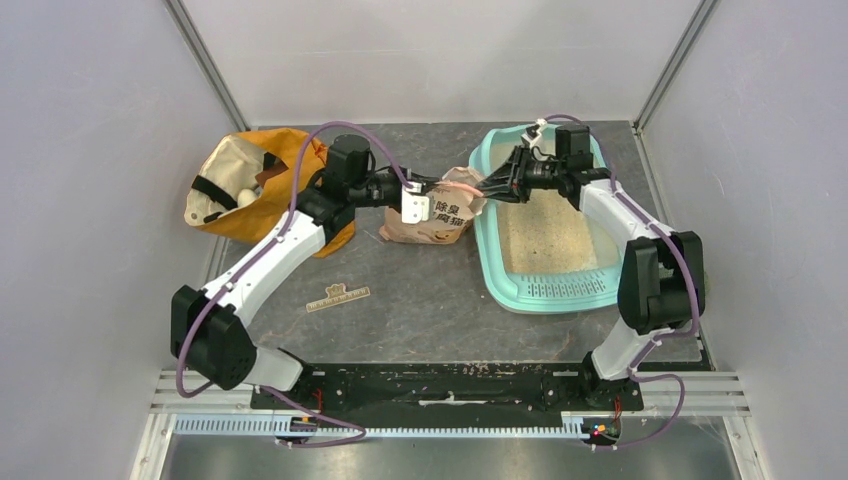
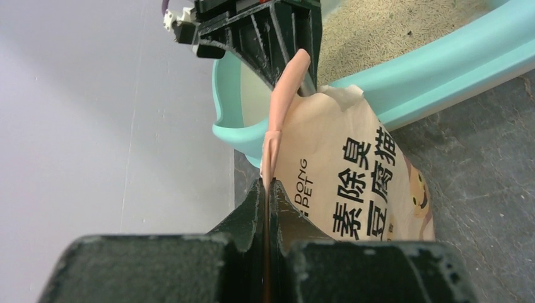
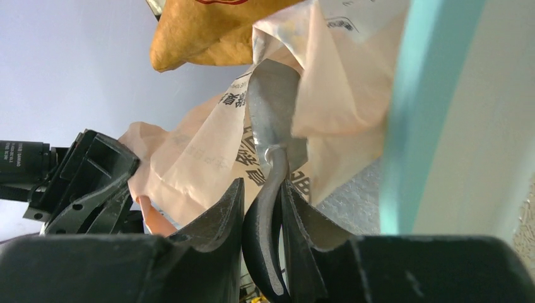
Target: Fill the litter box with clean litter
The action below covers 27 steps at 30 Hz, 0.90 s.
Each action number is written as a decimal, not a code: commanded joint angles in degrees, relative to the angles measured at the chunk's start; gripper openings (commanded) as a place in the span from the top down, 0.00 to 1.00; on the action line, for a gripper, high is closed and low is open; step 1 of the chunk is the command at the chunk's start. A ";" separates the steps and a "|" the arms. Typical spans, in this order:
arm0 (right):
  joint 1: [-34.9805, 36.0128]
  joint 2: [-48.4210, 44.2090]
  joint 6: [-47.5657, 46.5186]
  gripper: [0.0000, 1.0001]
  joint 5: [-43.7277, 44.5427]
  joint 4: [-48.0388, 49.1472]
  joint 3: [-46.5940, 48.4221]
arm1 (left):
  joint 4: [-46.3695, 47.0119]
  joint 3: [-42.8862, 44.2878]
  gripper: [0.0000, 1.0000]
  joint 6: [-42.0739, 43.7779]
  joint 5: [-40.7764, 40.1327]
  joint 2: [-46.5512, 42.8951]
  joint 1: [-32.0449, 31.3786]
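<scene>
The teal litter box lies at the right, with pale beige litter spread over its floor. The peach-pink pouch stands just left of the box, against its rim. My left gripper is shut on the pouch's pink top edge. My right gripper is shut on the dark handle of a silver metal scoop, whose bowl reaches into the pouch's open mouth. The box rim and the litter show in the left wrist view. The scoop's contents are hidden.
An orange fabric bag sits at the back left. A small tan ruler-like strip lies on the grey table in front of the left arm. Grey walls enclose the table on three sides.
</scene>
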 commanded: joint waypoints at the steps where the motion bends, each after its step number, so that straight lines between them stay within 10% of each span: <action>1: -2.69 -4.20 0.78 1.00 -6.76 2.63 -1.61 | 6.78 4.95 0.98 -2.08 5.18 2.23 -0.60; 27: -15.28 -10.30 5.43 1.00 -10.90 5.26 -10.38 | 5.84 10.18 0.98 -2.65 7.23 8.41 -0.87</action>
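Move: The right hand grips the scoop handle, the blade some 9 cm to its left and 5 cm lower, in the mouth of the bag. The litter box's middle lies about 18 cm to this hand's right and 14 cm below, nearly level in reach, its left rim almost directly under the hand. The bag's middle is roughly 11 cm left, 3 cm back and 10 cm down. From the left hand, pinching the bag's edge, the litter box's middle is about 27 cm right and 21 cm below. The right hand keeps its grip on the scoop handle and draws the scoop rightward out of the bag mouth over the litter box, about 8 cm at nearly constant height and slowing, while the wrist turns some 10 degrees, mostly clockwise. The left hand keeps its shut pinch on the bag's edge and follows, first about 2 cm forward and then mainly creeping right, some 2.5 cm in all, holding the mouth up beside the box rim. ##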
